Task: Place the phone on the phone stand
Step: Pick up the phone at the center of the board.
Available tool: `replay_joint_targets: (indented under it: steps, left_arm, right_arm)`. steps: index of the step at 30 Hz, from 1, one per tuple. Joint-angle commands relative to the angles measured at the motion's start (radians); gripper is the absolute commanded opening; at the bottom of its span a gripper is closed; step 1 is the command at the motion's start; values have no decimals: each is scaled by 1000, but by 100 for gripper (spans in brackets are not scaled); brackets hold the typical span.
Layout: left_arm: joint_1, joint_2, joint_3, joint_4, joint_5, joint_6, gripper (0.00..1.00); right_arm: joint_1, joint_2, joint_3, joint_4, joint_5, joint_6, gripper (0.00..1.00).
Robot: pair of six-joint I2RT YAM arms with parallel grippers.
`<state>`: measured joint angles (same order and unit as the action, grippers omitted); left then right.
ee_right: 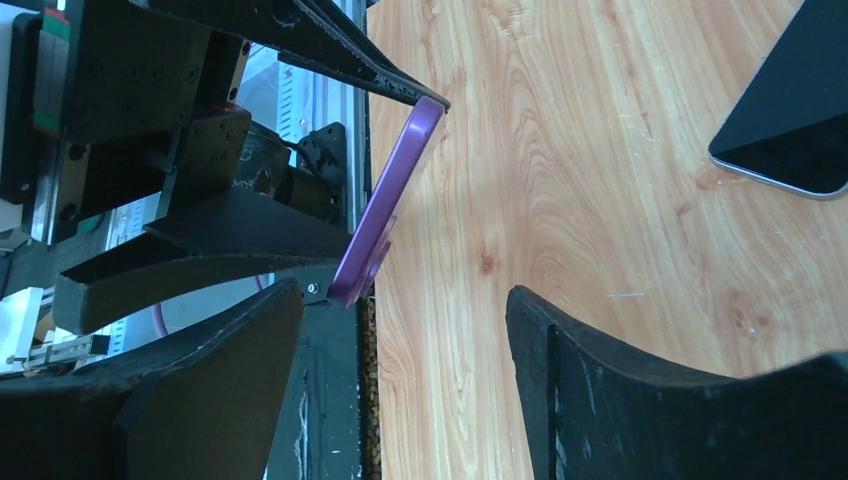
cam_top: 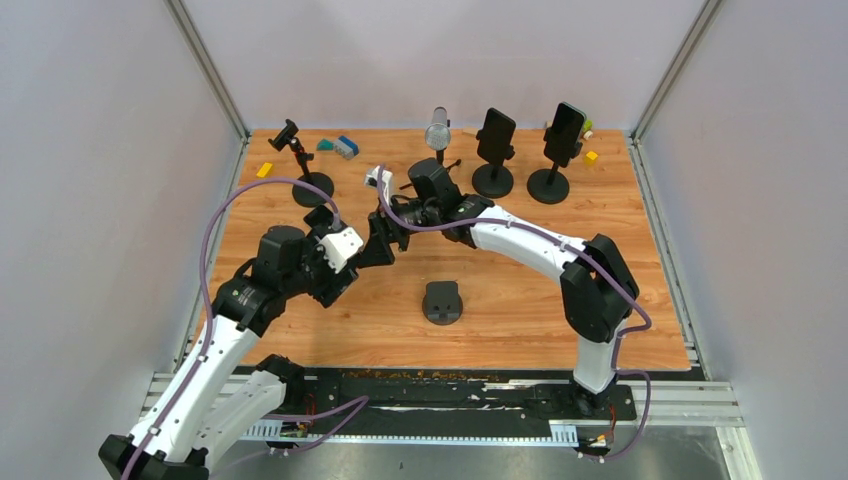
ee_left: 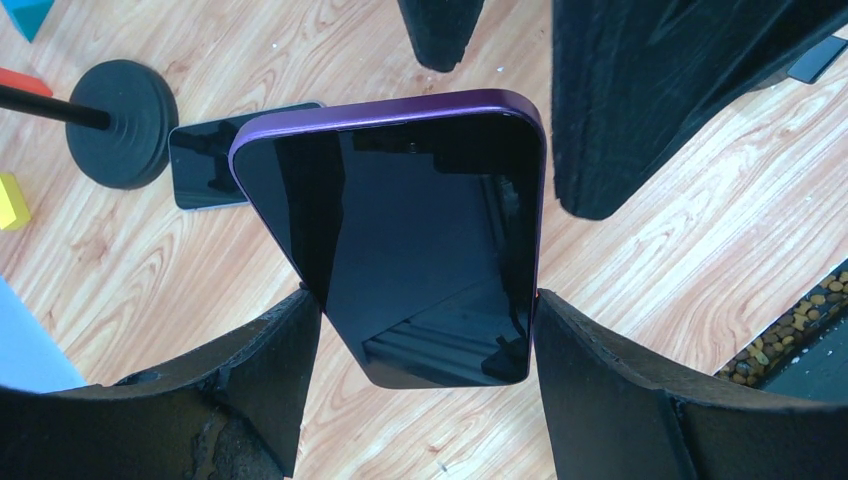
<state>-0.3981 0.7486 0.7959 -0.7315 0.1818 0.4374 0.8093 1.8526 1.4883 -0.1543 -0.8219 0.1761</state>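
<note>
A phone (ee_left: 400,240) in a purple case hangs above the table, dark screen toward the left wrist camera. My left gripper (ee_left: 425,300) is shut on it, one finger against each long edge near its lower end. From the right wrist the phone (ee_right: 385,210) shows edge-on, its free end at the mouth of my right gripper (ee_right: 405,300), close to the left finger (ee_right: 220,380) and apart from it. That gripper is open and holds nothing. The two grippers meet mid-table (cam_top: 390,235). An empty phone stand (cam_top: 300,165) with a clamp head stands at the back left.
Two stands (cam_top: 493,150) (cam_top: 556,150) at the back right each carry a phone. A low black holder (cam_top: 442,302) sits near the front. Another phone (ee_left: 205,165) lies flat by a stand base (ee_left: 120,120). A silver cylinder (cam_top: 437,130) and small coloured blocks (cam_top: 340,145) line the back.
</note>
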Motion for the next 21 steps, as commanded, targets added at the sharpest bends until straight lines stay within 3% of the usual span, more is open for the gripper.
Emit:
replay_joint_targets:
  steps: [1, 9, 21]
  left_arm:
    - [-7, -21, 32, 34, -4, 26, 0]
    - [-22, -8, 31, 35, -40, 37, 0]
    - [-66, 18, 30, 46, -125, 39, 0]
  right_arm:
    - [15, 30, 74, 16, -31, 48, 74]
    - [38, 76, 132, 6, -37, 81, 69]
    - [66, 140, 182, 4, -49, 125, 51]
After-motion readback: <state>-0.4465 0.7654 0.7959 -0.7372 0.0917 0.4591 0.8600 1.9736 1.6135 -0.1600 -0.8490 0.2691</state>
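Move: The purple-edged phone is pinched by its long sides in the left hand, its middle about 1 cm right of that hand's point and 1 cm above it. From the empty right hand the phone's middle is roughly 7 cm to the left, 3 cm back and 2 cm lower. The empty stand is some 13 cm to that hand's right, 4 cm back and 13 cm down; the lying phone is about 16 cm ahead, 16 cm left and 20 cm below. The held phone's free end is met by the right hand, which slides about 3.5 cm left, easing slightly back, to bring one finger over the screen and the other behind the back. The right fingers narrow from about three-quarters to half open without gripping yet, while the left hand keeps its pinch nearly still. ##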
